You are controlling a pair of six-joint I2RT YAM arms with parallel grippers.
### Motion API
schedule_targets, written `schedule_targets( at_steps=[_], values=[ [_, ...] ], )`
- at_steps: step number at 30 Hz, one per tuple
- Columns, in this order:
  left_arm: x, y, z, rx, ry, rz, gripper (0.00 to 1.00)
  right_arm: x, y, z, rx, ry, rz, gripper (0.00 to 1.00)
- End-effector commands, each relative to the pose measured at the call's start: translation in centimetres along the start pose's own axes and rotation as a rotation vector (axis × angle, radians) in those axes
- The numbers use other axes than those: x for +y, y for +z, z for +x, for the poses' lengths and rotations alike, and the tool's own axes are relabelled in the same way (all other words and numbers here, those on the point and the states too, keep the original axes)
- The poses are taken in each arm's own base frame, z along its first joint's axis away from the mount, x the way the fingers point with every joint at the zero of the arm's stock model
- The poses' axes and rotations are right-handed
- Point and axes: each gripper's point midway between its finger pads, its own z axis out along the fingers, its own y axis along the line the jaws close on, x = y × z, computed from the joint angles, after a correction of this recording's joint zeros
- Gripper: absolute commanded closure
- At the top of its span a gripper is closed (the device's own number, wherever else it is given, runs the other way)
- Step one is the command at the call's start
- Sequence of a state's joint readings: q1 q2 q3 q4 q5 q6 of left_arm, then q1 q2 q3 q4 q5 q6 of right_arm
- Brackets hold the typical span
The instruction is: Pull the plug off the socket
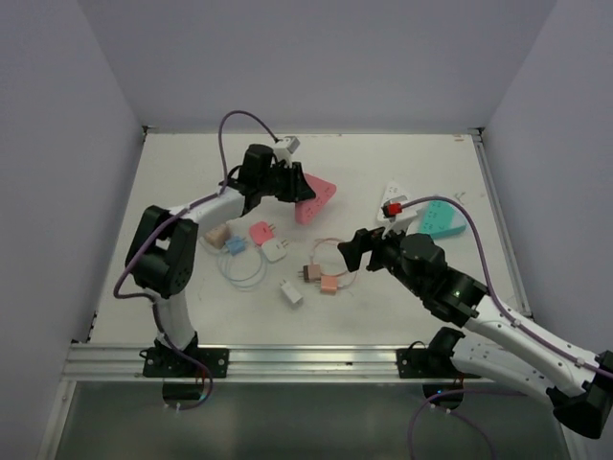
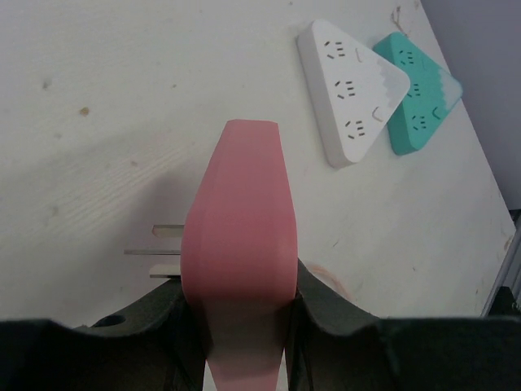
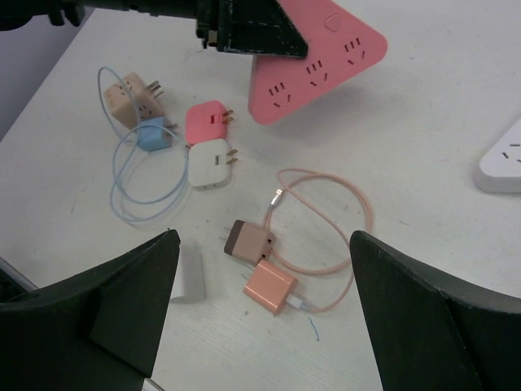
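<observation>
The socket is a pink triangular power strip [image 1: 319, 199] [image 3: 317, 69], held off the table by one corner. My left gripper [image 1: 285, 182] [image 2: 242, 285] is shut on it, and its pink edge [image 2: 242, 204] fills the gap between the black fingers. The outlets facing the right wrist camera hold no plug. My right gripper [image 1: 356, 251] [image 3: 262, 238] hangs open over the table with nothing between its fingers. Below it lie a brown plug [image 3: 249, 241] and an orange plug [image 3: 270, 287] on a pink cable. Metal prongs [image 2: 155, 242] show at the socket's left edge, their body hidden.
A pink plug [image 3: 207, 122], a white plug [image 3: 208, 163], tan [image 3: 130, 98] and blue [image 3: 153, 134] plugs with a blue cable loop, and a white charger [image 3: 189, 277] lie left of centre. A white strip [image 2: 346, 90] and a teal strip [image 2: 419, 98] lie at the right.
</observation>
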State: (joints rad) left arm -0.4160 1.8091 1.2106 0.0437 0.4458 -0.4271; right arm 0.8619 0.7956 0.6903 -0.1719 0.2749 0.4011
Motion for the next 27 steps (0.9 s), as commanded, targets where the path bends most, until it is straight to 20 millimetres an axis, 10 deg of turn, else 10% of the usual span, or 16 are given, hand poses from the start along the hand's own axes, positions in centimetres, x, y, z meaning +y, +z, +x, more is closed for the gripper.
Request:
schedule_targets(
  at_steps=[1,7,14,27],
  values=[
    [-5.4,4.0,-2.8,-0.021,0.061,0.240,0.95,-2.2,-1.3,0.2,-0.015,-0.013,0.086,0.10],
    [-7.7,8.7,-2.3,0.025,0.079,0.367,0.91,-3.2,-3.0,0.7,-0.022,0.003,0.105,0.09],
    [-5.9,12.9,-0.7,0.032,0.004,0.367,0.90,-3.7,-3.8,1.2,-0.031,0.011,0.102,0.08],
    [-1.9,15.6,1.4,0.062,-0.079,0.240,0.28,-3.8,-3.9,0.8,-0.013,-0.008,0.121,0.07]
  ],
)
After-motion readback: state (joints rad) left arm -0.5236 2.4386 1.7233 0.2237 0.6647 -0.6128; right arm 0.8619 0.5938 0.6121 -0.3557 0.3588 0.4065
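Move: The left hand already holds the pink socket; the clear patch where it goes is about 15 cm to this hand's right, 4 cm ahead and 12 cm below. The white socket lies beyond that patch, some 26 cm right and 3 cm ahead, with the teal one about 37 cm right and level with the hand. From the right hand, the patch lies roughly 23 cm ahead, 1 cm left and 22 cm down. With the pink socket in its grip, the left hand sweeps about 13 cm to the right towards the white socket, working some 5 cm forward and sinking 8 or 9 cm, mostly after the sideways run, while it turns about 15 degrees clockwise; down at the table its fingers open wide late on and let go of the socket. The right hand, empty and still open, backs off about 5 cm, mostly to its right with a little back and down, clearing away from the plugs and the pink cable. ##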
